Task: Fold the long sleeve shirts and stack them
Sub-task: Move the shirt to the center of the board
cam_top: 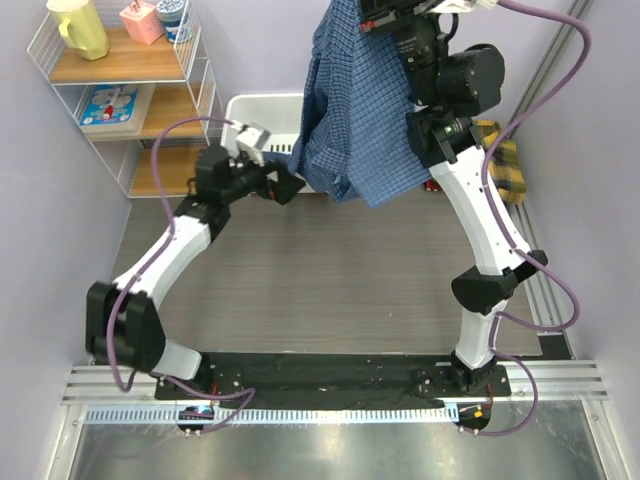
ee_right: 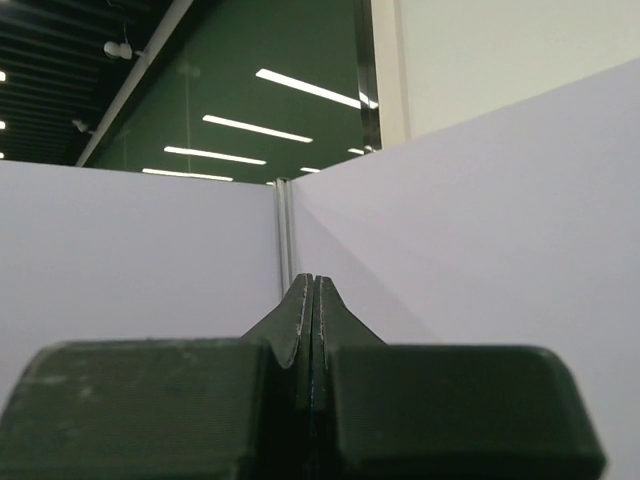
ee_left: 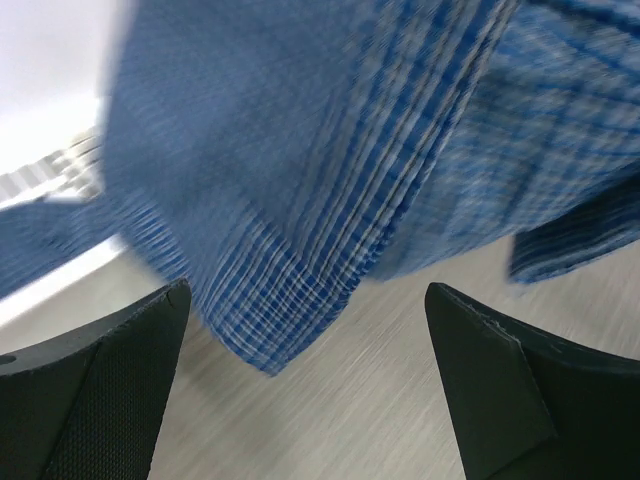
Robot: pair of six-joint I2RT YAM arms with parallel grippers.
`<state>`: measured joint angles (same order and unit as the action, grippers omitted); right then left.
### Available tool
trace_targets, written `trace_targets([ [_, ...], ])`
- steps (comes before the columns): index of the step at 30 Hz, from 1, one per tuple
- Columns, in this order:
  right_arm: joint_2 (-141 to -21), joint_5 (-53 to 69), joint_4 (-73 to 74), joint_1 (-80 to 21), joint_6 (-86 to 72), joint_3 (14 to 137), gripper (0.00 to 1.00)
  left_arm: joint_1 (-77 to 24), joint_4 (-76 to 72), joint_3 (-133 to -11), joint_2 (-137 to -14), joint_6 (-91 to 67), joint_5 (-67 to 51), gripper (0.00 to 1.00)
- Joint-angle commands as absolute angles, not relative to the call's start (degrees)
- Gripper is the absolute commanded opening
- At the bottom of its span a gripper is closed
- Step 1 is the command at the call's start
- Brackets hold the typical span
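The blue fine-check long sleeve shirt (cam_top: 355,110) hangs in the air over the back of the table, bunched and draped from the top of the view. My right gripper (cam_top: 380,12) is raised high at its upper end. In the right wrist view its jaws (ee_right: 313,295) are pressed shut and point at the wall, and the cloth does not show there. My left gripper (cam_top: 285,185) stands open at the shirt's lower left hem. In the left wrist view a hem corner (ee_left: 275,330) dangles just beyond the wide-apart fingers (ee_left: 100,390). The yellow-and-dark plaid shirt (cam_top: 505,165) lies at the right, behind the right arm.
A white basket (cam_top: 262,108) stands at the back of the table behind the hanging shirt. A wire shelf rack (cam_top: 120,95) with cups and small items fills the back left corner. Walls close in on both sides. Grey wood-grain tabletop (cam_top: 330,280) lies between the arms.
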<state>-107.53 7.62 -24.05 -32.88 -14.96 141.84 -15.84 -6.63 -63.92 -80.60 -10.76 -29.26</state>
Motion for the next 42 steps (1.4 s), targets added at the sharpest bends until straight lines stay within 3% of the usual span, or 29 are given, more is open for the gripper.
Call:
trace_targets([
  [1, -107.58, 7.65, -25.05, -32.96, -12.57, 142.12, 0.01, -22.66, -14.85, -71.44, -87.78, -0.45, -36.03, 1.00],
  [5, -107.67, 7.47, -25.75, -32.96, -11.08, 142.03, 0.01, -26.10, -17.05, -80.13, -99.37, 1.06, -34.37, 0.97],
  [8, -105.92, 6.24, -26.63, -32.87, -9.06, 140.63, 0.01, -25.58, -18.89, -88.66, -102.74, -2.36, -29.37, 0.59],
  [9, -104.86, 5.81, -27.07, -32.70, -7.31, 139.93, 0.01, -25.05, -18.72, -93.12, -103.79, -3.50, -29.44, 0.34],
  [11, -101.54, 3.71, -27.42, -32.26, -5.02, 136.51, 0.01, -24.09, -14.16, -98.42, -103.89, -4.92, -29.98, 0.00],
  [21, -86.42, -6.15, -28.48, -27.42, 6.07, 114.98, 0.01, -24.52, -9.14, -120.40, -96.86, -13.18, -32.17, 0.00],
  [33, -80.42, 3.34, -18.99, -27.16, -4.47, 118.91, 0.01, -31.90, -2.47, -133.76, -93.16, -19.24, -29.18, 0.00],
  [39, -75.68, 5.27, -15.56, -27.16, -6.33, 111.47, 0.01, -33.92, -0.70, -129.20, -89.83, -18.45, -28.83, 0.00],
  [42, -74.36, 5.62, -15.29, -27.16, -7.47, 108.81, 0.01, -35.50, -0.18, -134.02, -92.01, -17.84, -28.92, 0.00],
])
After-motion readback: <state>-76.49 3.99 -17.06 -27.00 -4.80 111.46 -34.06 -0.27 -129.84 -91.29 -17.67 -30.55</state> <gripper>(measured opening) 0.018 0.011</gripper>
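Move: The right hand holds the blue shirt high; the hanging part that the open left hand goes for lies about 12 cm right of the left hand, 6 ahead and level, and some 40 cm below the right hand, 8 ahead and 7 left. From the left hand the white bin is about 25 cm ahead, 3 right, 15 lower. The board's centre is some 65 cm below the right hand, 4 back and 8 left. Left hand reaches 12 cm right, pinches the hanging shirt, lifts it 40 cm; right hand draws right, back. ##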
